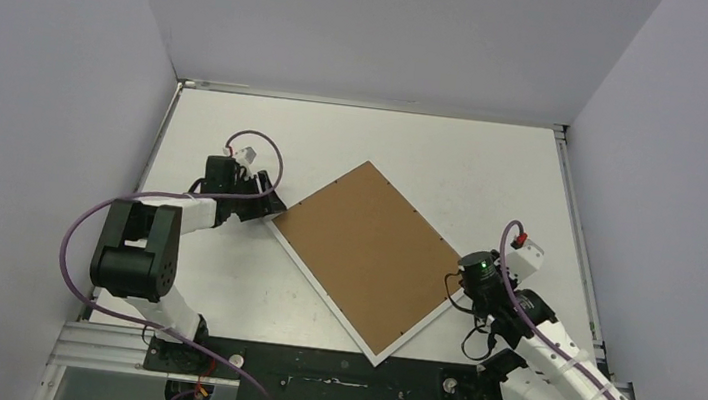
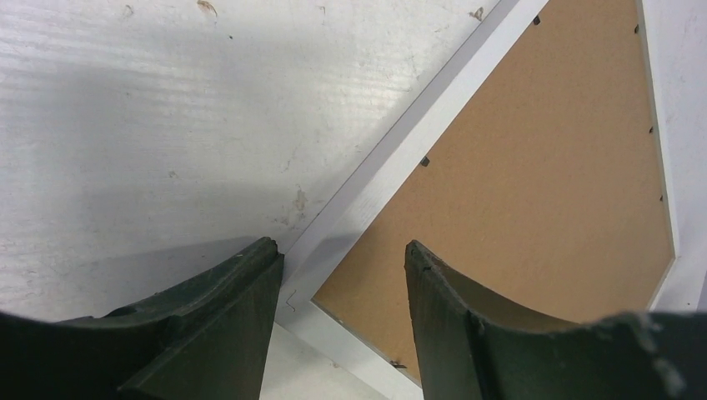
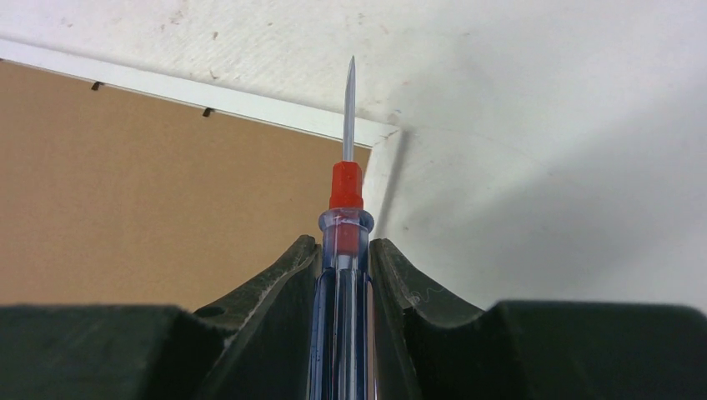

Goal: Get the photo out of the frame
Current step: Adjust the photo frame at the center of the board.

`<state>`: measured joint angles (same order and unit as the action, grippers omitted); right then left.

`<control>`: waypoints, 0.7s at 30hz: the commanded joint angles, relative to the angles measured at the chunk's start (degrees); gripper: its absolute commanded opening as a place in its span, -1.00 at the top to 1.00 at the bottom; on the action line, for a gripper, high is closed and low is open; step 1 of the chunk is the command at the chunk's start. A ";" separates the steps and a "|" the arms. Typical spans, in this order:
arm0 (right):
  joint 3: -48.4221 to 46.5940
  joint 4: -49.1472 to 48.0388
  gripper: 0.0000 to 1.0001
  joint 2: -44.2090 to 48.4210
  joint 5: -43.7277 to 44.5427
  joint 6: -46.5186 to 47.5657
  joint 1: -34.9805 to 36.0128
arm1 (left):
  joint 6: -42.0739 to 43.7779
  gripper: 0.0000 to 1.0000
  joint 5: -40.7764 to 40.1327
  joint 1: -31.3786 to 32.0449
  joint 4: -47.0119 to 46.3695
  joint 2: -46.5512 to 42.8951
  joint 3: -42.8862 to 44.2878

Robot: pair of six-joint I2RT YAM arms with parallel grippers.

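Observation:
The frame (image 1: 364, 252) lies flat on the white table, brown fibreboard back up and turned like a diamond, with a narrow white border. The photo is hidden under the backing. My left gripper (image 1: 274, 206) is at the frame's left corner. In the left wrist view its jaws (image 2: 342, 250) stand open, one finger off the outer edge and one over the brown back (image 2: 542, 167). My right gripper (image 1: 456, 282) hovers at the right corner and is shut (image 3: 343, 243) on a red-and-blue screwdriver (image 3: 346, 187). Its metal tip points past the frame's corner (image 3: 379, 137).
Small dark retaining tabs (image 2: 424, 161) sit along the inner edge of the frame's border. Bare table (image 1: 435, 159) lies beyond the frame up to the grey walls. Both arm bases stand at the near edge.

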<state>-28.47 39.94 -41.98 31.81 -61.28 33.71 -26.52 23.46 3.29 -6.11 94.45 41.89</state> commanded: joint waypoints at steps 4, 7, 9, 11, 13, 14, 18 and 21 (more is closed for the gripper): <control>-7.95 18.83 1.00 1.32 2.53 -4.75 -0.30 | 0.26 -0.08 -2.20 1.75 6.02 -1.24 -1.93; -7.88 22.55 1.00 1.73 0.80 -5.12 -0.19 | 0.33 -0.08 -2.45 2.00 7.64 -1.83 -1.87; -6.64 22.19 1.00 1.62 -0.82 -4.89 -0.22 | 0.54 -0.08 -2.36 2.07 8.27 -1.91 -1.58; -5.68 21.94 1.00 0.65 -2.37 -4.97 -0.15 | 0.99 -0.08 -2.26 2.20 8.94 -1.77 -1.18; -4.48 21.11 1.00 -0.06 -3.97 -4.92 -0.18 | 1.35 -0.08 -2.23 2.32 9.49 -1.57 -0.87; -3.85 20.92 1.00 -0.13 -4.42 -4.97 -0.19 | 1.48 -0.08 -2.28 2.41 9.76 -1.53 -0.77; -2.86 21.29 1.00 0.57 -4.60 -5.22 -0.20 | 1.52 -0.08 -2.35 2.64 9.88 -1.55 -0.84; -2.34 20.22 1.00 0.16 -5.65 -4.63 -0.21 | 1.66 -0.08 -2.46 2.67 10.03 -1.55 -0.87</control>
<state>-31.16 60.64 -41.74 26.87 -65.71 33.74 -26.00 21.23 5.13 -3.18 92.73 41.52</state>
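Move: Between the left hand's open fingers sits the frame's left corner, level ahead, about 1 cm to its left and 1 cm below; the photo frame's middle is some 22 cm right and 5 cm back. From the right hand, which holds the screwdriver, the frame's middle lies about 11 cm ahead, 19 cm left and 7 cm lower, its right corner roughly 7 cm ahead and 5 cm right. Nudging the frame by its left corner, the left hand eases back about 1 cm and slightly right, half-open, its left finger still against the frame's outer edge. The right hand keeps the screwdriver and draws back some 6 cm and a little right, away from the frame, rising slightly before sinking, its fingers tipping about 15 degrees further down. ##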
